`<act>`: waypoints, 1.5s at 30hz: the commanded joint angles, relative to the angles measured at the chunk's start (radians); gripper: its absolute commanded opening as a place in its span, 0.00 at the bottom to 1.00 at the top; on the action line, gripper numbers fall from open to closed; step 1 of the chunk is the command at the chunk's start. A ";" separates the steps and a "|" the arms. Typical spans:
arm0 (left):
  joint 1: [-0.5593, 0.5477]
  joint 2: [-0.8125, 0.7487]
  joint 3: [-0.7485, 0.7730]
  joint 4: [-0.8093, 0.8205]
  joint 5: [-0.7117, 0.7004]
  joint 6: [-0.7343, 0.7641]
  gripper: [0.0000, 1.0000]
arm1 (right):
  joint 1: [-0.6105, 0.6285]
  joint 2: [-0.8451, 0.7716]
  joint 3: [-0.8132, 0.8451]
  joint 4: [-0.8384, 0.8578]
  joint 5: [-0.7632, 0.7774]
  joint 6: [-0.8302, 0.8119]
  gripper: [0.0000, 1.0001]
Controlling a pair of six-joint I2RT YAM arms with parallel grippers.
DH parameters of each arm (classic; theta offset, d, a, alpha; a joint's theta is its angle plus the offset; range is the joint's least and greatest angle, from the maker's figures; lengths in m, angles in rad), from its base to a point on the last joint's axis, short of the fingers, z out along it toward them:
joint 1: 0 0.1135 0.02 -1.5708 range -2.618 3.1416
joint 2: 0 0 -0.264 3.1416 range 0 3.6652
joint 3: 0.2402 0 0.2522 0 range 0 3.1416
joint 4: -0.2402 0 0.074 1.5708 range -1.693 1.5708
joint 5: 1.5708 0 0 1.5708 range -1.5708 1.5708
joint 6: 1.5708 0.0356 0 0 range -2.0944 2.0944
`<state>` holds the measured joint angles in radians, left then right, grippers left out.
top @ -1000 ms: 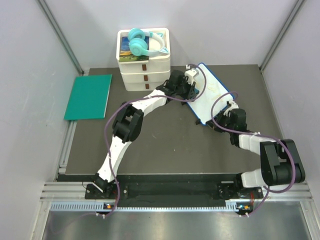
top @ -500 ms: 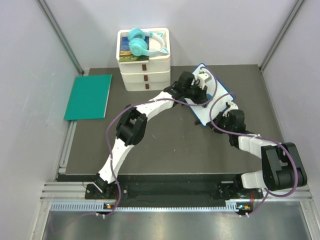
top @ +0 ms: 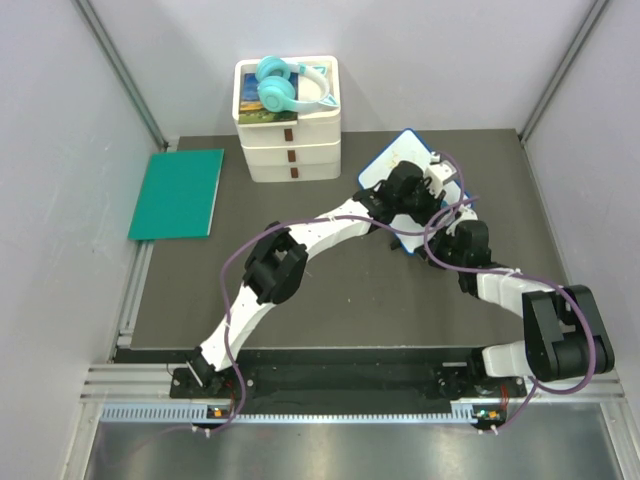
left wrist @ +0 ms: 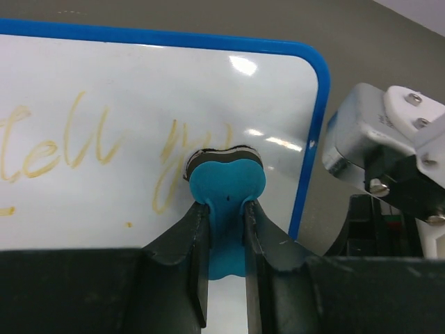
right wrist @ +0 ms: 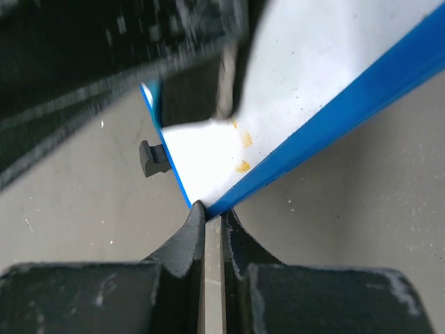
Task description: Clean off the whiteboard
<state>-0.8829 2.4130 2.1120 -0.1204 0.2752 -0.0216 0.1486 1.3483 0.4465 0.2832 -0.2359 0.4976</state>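
Observation:
The whiteboard (top: pixel 392 160) lies at the back right of the table, white with a thin blue frame. In the left wrist view its surface (left wrist: pixel 104 90) carries yellow handwriting. My left gripper (left wrist: pixel 226 209) is shut on a blue eraser (left wrist: pixel 226 177), whose dark pad presses on the board close to its right corner. From above, the left gripper (top: pixel 440 180) covers the board's right half. My right gripper (right wrist: pixel 212 212) is shut on a corner of the whiteboard (right wrist: pixel 299 90), beside its small black stand (right wrist: pixel 149 158). From above, the right gripper (top: pixel 425 245) sits at the board's near edge.
A stack of white containers (top: pixel 290 150) stands at the back centre with turquoise headphones (top: pixel 285 85) on top. A green mat (top: pixel 178 192) lies flat at the left edge. Grey walls close in on both sides.
My left arm has swept the eraser to the right across the whiteboard, uncovering the board's far left corner. The right gripper has stayed clamped on the board's corner.

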 commanded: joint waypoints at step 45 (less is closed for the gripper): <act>0.078 -0.212 -0.262 0.081 -0.136 0.115 0.00 | -0.380 -0.405 -0.008 0.065 -0.216 0.071 0.88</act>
<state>-0.8062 2.2524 1.8442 -0.0418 0.1196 0.0708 -0.1738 0.8970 0.3660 0.2779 -0.3771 0.5365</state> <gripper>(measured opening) 0.243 0.893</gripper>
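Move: The left hand holds the eraser at the whiteboard's right corner; the board's middle lies about 4 cm ahead, 6 cm left and 2 cm lower, and the word "tell" some 8 cm straight ahead at its height. The right hand's nearly shut fingers are at the board's near corner, right at the hand point, with the black foot about 3 cm ahead, 4 cm left and the board's middle 13 cm ahead, 2 cm left, 4 cm above. The left hand keeps its grip on the eraser and carries it about 8 cm left and 4 cm forward over the whiteboard's face, from the right corner towards the lower-left long edge, dipping some 2 cm, rising again and turning about 10 degrees counter-clockwise. Meanwhile the right hand opens wide and lets go of the near corner, backs off about 3 cm, then swings right and climbs some 10 cm clear of the board, its fingers tilting up about 20 degrees. ##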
